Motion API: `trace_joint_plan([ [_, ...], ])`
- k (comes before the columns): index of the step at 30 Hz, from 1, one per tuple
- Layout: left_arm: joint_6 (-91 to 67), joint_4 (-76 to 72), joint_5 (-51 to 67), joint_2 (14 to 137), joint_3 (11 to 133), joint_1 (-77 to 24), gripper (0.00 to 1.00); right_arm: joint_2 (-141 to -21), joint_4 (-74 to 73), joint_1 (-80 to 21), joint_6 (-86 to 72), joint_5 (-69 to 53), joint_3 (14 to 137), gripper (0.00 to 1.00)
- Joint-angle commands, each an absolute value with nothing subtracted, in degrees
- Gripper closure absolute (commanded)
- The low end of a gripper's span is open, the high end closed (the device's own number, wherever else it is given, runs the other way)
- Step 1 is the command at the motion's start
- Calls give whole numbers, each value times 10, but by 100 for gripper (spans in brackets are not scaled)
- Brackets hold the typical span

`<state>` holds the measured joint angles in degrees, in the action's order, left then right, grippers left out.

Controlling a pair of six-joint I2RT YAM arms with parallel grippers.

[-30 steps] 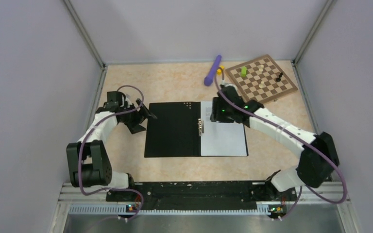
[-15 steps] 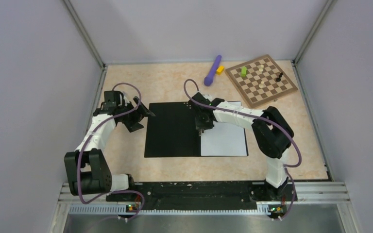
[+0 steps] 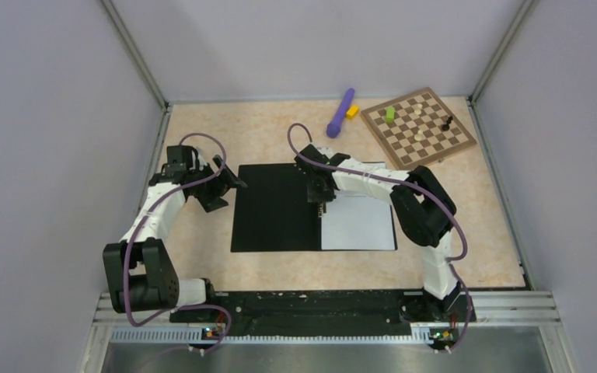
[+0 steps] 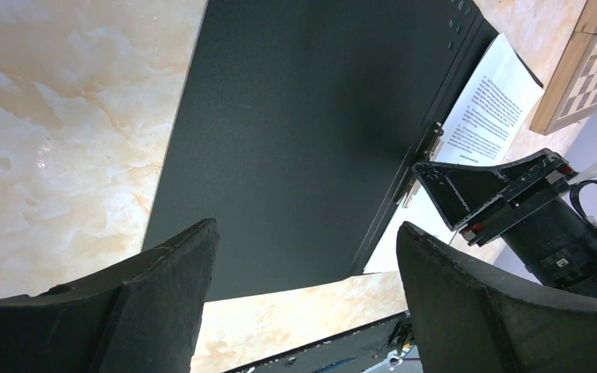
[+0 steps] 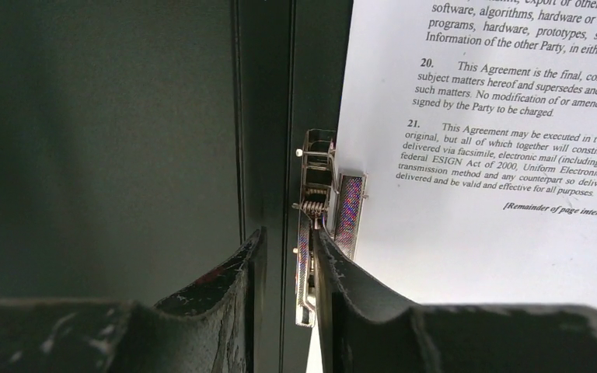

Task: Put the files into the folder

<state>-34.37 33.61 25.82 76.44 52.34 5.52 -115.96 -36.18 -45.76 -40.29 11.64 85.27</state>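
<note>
The folder [image 3: 272, 206] lies open on the table, black inner faces up. The files [image 3: 361, 221] lie on its right half, their printed text clear in the right wrist view [image 5: 497, 155]. A metal spring clip [image 5: 311, 194] sits at the spine. My right gripper [image 3: 320, 200] hangs over it with the jaws [image 5: 289, 237] drawn narrow. The clip's lever stands between the fingers, against the right one, with a slit left beside the other. My left gripper [image 3: 232, 194] is wide open at the folder's left edge, with nothing between its fingers [image 4: 171, 264].
A brown chessboard [image 3: 418, 128] with a few pieces stands at the back right. A purple stick [image 3: 340, 113] and a yellow block [image 3: 353, 111] lie beside it. Grey walls close the table on three sides.
My right arm has folded and swung left, from over the files to the clip at the spine, and its jaws have narrowed. The left arm has barely moved.
</note>
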Motion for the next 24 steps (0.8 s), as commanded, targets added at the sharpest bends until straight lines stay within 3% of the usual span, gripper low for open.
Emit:
trace_joint_plan([
  [1,-331,332,257,759,521,55,11,-1168,-364,-464,-411,134,870,72],
  [7,-330,325,265,764,511,54,11,-1191,-365,-465,-412,141,876,82],
  [17,-330,321,270,766,504,54,11,-1227,-412,-486,-402,220,906,88],
  [21,-331,319,269,767,503,54,11,-1230,-417,-487,-403,225,907,100],
  [24,-334,321,267,770,501,54,11,-1211,-415,-487,-403,223,908,100],
])
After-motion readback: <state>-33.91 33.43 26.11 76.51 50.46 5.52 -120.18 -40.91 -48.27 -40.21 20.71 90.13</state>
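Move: Just under the right hand is the folder's metal clip, its middle about 1 cm to the right, level with the hand fore and aft, and some 2 cm below. The middle of the files lies about 12 cm to the hand's right, the middle of the black cover about 12 cm to its left, both level with it and 3 cm below. From the left hand, the clip is some 25 cm to the right, level with it and 10 cm down. Closing its fingers from about a quarter open to nearly shut on the clip's narrow metal lever, the right hand eases down, forward and right, only about 1 cm in all. The wrist rolls some 10 degrees, swinging the fingertips right until they point more squarely down, and the fingertips finish pinching the lever from either side. ##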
